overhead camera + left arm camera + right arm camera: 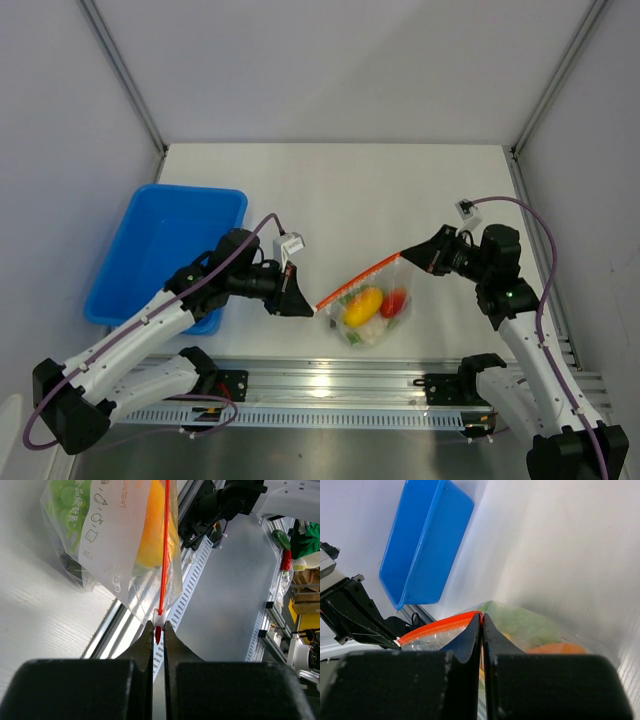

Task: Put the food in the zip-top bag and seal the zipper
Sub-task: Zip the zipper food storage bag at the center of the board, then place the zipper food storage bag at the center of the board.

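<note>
The clear zip-top bag [372,305] hangs stretched between both grippers just above the table. Through its plastic I see the food: a yellow fruit [362,305], a red-orange piece [395,301] and green bits [67,500]. The orange-red zipper [358,278] runs taut along the top edge. My left gripper [305,305] is shut on the zipper's left end, with the white slider [159,617] right at its fingertips [150,630]. On the bag's right top corner my right gripper [405,253] is shut, pinching the zipper [437,626] there.
A blue tray [165,250] stands at the left of the table, close behind the left arm. An aluminium rail [330,385] runs along the near edge below the bag. White walls and frame posts close in the back and sides.
</note>
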`<move>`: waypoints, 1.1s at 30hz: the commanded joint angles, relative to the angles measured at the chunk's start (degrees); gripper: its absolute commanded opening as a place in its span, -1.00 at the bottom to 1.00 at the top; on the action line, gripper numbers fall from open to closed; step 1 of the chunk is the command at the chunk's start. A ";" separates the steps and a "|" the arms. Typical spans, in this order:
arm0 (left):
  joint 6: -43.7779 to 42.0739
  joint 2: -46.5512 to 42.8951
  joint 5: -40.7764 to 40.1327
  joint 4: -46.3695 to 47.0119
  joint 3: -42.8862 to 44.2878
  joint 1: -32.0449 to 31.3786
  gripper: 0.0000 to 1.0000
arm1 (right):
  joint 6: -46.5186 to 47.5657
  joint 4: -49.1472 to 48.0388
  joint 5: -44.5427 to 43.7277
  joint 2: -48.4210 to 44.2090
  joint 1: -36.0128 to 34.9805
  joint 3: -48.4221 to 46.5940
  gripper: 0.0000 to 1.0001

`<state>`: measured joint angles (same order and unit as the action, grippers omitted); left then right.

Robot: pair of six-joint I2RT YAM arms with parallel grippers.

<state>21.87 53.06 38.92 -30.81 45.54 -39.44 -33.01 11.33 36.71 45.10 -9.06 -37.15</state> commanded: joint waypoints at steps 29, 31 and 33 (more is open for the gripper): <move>1.25 -11.39 -22.75 -6.37 7.55 0.59 0.99 | -5.47 -3.77 -9.90 20.10 2.37 -9.69 -1.00; 1.42 -13.06 -22.48 -6.63 6.94 0.59 0.99 | -7.66 -6.39 -8.68 25.00 2.99 -10.66 -1.00; 1.60 -13.68 -22.39 -6.98 5.97 0.59 0.99 | -8.12 -6.94 -8.85 28.27 3.52 -13.55 -1.00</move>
<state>22.48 40.45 18.46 -37.15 52.05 -39.18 -38.94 7.84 29.58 69.63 -6.39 -46.26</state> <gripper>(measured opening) 0.994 0.007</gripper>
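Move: My left fingers still pinch the slider end of the bag's orange zipper, right at the fingertips; my right fingers still hold the strip's other end. From my left hand the food-filled bag's middle hangs about 7 cm ahead, 12 cm right and 9 cm below, with the blue bin some 40 cm left and 20 cm ahead, 14 cm lower. From my right hand the bag's middle is roughly 6 cm back, 8 cm left and 12 cm below; the slider end lies 13 cm back, 20 cm left and 3 cm lower. I hold still while my left fingers spread wide and let go of the zipper's slider end, then draw that hand up about 6 cm, left and a little forward, off the bag, the wrist turning counter-clockwise and tilting. My right hand keeps its pinch on the other end and speeds up, carrying the bag some 9 cm forward and half as far down, tipping down and turning slightly clockwise. ##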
